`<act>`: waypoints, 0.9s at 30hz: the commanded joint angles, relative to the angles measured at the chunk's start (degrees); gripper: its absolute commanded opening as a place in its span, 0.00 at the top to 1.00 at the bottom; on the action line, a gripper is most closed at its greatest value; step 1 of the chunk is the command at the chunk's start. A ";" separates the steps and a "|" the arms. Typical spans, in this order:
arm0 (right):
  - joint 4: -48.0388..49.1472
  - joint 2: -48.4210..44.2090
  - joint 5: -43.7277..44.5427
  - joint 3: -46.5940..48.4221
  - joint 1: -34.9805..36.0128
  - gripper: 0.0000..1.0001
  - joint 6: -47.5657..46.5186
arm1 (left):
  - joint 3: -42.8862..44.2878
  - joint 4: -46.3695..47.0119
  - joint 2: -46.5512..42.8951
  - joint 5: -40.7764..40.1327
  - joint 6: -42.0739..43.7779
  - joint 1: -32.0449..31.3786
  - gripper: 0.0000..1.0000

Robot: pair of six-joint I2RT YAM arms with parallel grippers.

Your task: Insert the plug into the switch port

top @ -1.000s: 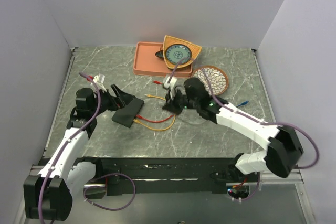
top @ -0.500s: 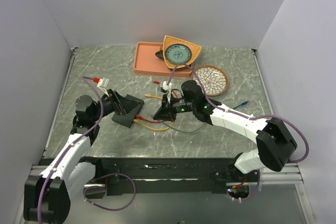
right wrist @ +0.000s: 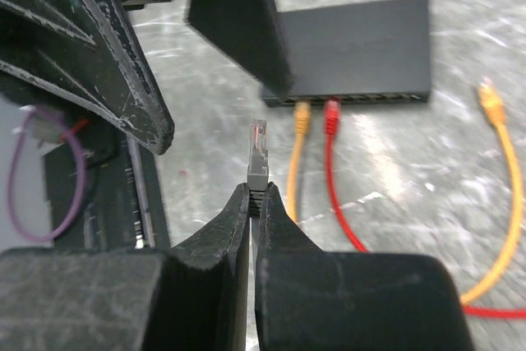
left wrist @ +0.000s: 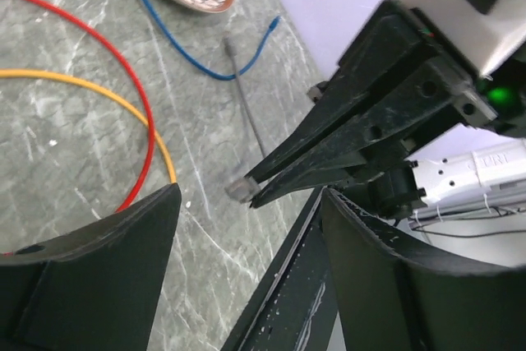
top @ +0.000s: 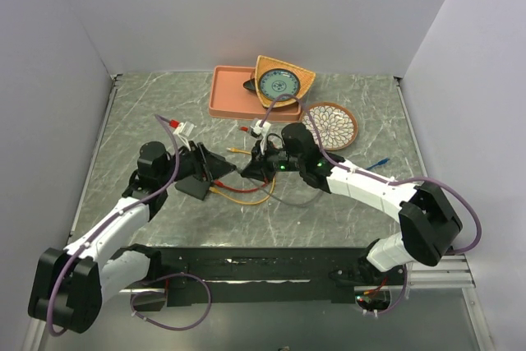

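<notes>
The switch (top: 191,187) is a flat black box lying left of centre; the right wrist view shows its socket edge (right wrist: 362,48) with an orange plug (right wrist: 302,117) and a red plug (right wrist: 331,113) seated in it. My right gripper (top: 249,173) is shut on a grey plug (right wrist: 260,154), held well above the table and pointing at the socket row, a short gap away. My left gripper (top: 215,168) stands open over the switch's right end. One of its fingers (right wrist: 238,22) covers the switch's right end. In the left wrist view the grey plug (left wrist: 238,191) shows between its fingers (left wrist: 99,260).
Orange (top: 246,201) and red (top: 251,188) cables loop in front of the switch. A blue cable (top: 378,162) lies right. A salmon tray (top: 226,98), a bowl (top: 282,84) and a patterned plate (top: 333,125) sit at the back. The black front rail (top: 263,265) runs along the near edge.
My left gripper has swung right over the switch and its jaws have narrowed somewhat. My right gripper has carried the grey plug left, closer to the switch.
</notes>
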 commanded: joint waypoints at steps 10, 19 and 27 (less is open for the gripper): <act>-4.68 -2.54 25.75 4.75 8.03 1.00 -3.54 | 4.64 4.30 6.02 -4.40 -4.93 -1.81 0.35; -4.24 -3.24 33.49 4.84 10.94 1.00 -3.56 | 5.43 2.01 7.70 -5.36 -3.96 -3.39 0.39; -4.06 -2.98 37.62 5.46 13.04 1.00 -3.91 | 6.39 1.75 8.49 -6.68 -3.44 -4.54 0.50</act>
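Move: From the left gripper, the grey plug held by the right fingers lies about 3 cm to the right, 1 cm ahead and 2 cm lower. The switch is some 8 cm ahead, 9 cm left and 18 cm below; the red plug in its port is 6 cm ahead and 4 cm left. From the right hand, the open left gripper is about 5 cm left, 1 cm back and slightly higher, the switch 14 cm left and 7 cm ahead. Bring the open left gripper onto the grey plug: about 2 cm forward and 2 cm right, sinking 1.5 cm with the fingertips dipping slightly, and narrow the fingers to half open around its end without shutting. With the right hand keep gripping the plug, ease it 2 cm forward and swing its nose clockwise and slightly down, some 20 degrees. ##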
